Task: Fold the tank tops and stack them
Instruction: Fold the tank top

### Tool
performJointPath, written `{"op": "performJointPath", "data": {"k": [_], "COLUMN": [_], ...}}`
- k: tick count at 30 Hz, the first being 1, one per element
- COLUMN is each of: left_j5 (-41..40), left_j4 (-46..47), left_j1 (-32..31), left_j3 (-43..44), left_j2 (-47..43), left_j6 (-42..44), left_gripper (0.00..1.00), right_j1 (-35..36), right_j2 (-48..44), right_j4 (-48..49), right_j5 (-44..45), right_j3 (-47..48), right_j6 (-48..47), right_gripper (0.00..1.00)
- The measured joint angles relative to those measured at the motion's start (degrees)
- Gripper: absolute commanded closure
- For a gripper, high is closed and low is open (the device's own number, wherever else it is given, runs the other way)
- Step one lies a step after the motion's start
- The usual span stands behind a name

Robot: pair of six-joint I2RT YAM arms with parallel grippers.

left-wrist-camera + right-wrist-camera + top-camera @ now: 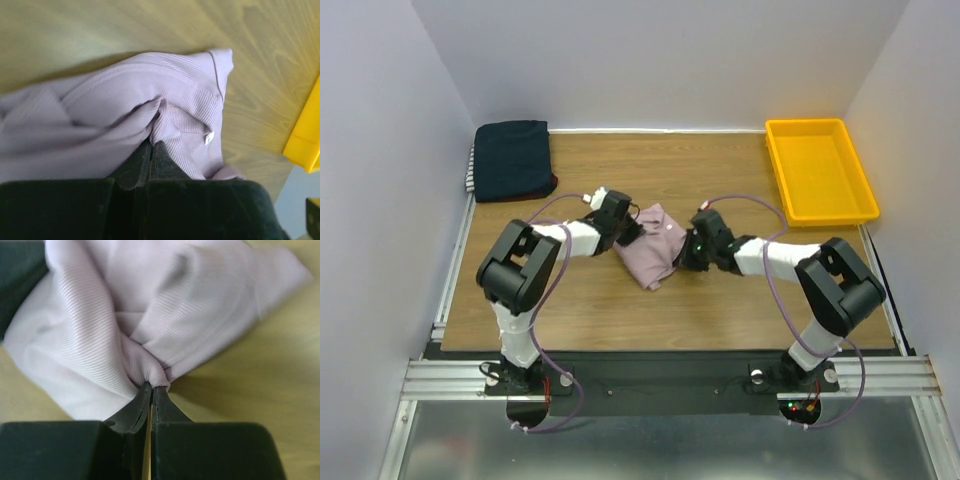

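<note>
The pale dusty-pink tank top [655,245] lies bunched in the middle of the table between both arms. My left gripper [632,228] is at its left edge, shut on a fold of the cloth [155,112]. My right gripper [686,257] is at its right edge, shut on a pinch of the pink cloth [150,372]. The stack of folded tank tops [510,158], dark navy uppermost with striped and red edges showing, sits at the far left corner.
A yellow plastic tray [817,170] stands at the far right of the wooden table; its corner shows in the left wrist view [306,135]. White walls enclose the table on three sides.
</note>
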Motion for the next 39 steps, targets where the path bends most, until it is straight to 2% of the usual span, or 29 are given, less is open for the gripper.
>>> {"op": "performJointPath", "data": {"k": [2,5,8,11,16,21,25,39], "left_j5": [-0.7,-1.7,-2.8,-4.5,-7.8,-9.9,-9.9,-7.0], "left_j4": [0.7,0.2,-1.9,-8.0,-16.1,-19.7,-20.8,-22.6], "left_j1": [0.0,0.0,0.0,0.0,0.0,0.1,0.2,0.4], "left_j3": [-4.5,-16.2,-24.1,-26.9,-22.5,-14.2,-8.8,-2.4], "left_j2": [-3.7,-13.6,-22.5,-29.8,-37.1,-38.9,-35.4,-26.4], "left_j6": [-0.9,-2.6,-3.1,-2.4,0.1,3.1,5.5,7.6], "left_gripper": [1.00,1.00,1.00,1.00,1.00,1.00,1.00,1.00], "right_j1": [5.1,14.7,22.8,27.8,29.4,29.2,29.2,29.2], "right_j2": [-1.3,-2.7,-3.3,-3.7,-5.6,-8.6,-11.0,-14.1], "right_j4": [1.0,2.5,2.8,2.6,0.5,-0.7,-1.0,-4.8], "right_j5": [1.5,3.3,5.6,6.6,7.4,8.5,9.6,13.2], "right_j3": [-2.0,-4.4,-5.4,-5.1,-3.1,1.0,3.5,4.3], "right_j6": [2.4,5.8,9.8,12.4,13.7,14.0,14.0,13.9], "right_gripper": [1.00,1.00,1.00,1.00,1.00,1.00,1.00,1.00]}}
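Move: Both hands already pinch the tank top near the table. Its middle lies some 4 cm back and 4 cm right of the left hand, and about 4 cm ahead and 7 cm left of the right hand, just below both. From the left hand, the navy stack is about 20 cm ahead and 32 cm left; from the right hand, the yellow tray is some 24 cm ahead and 37 cm right. Both shut hands pull the gripped tank top back and left, some 15 cm, then lift about 11 cm. ##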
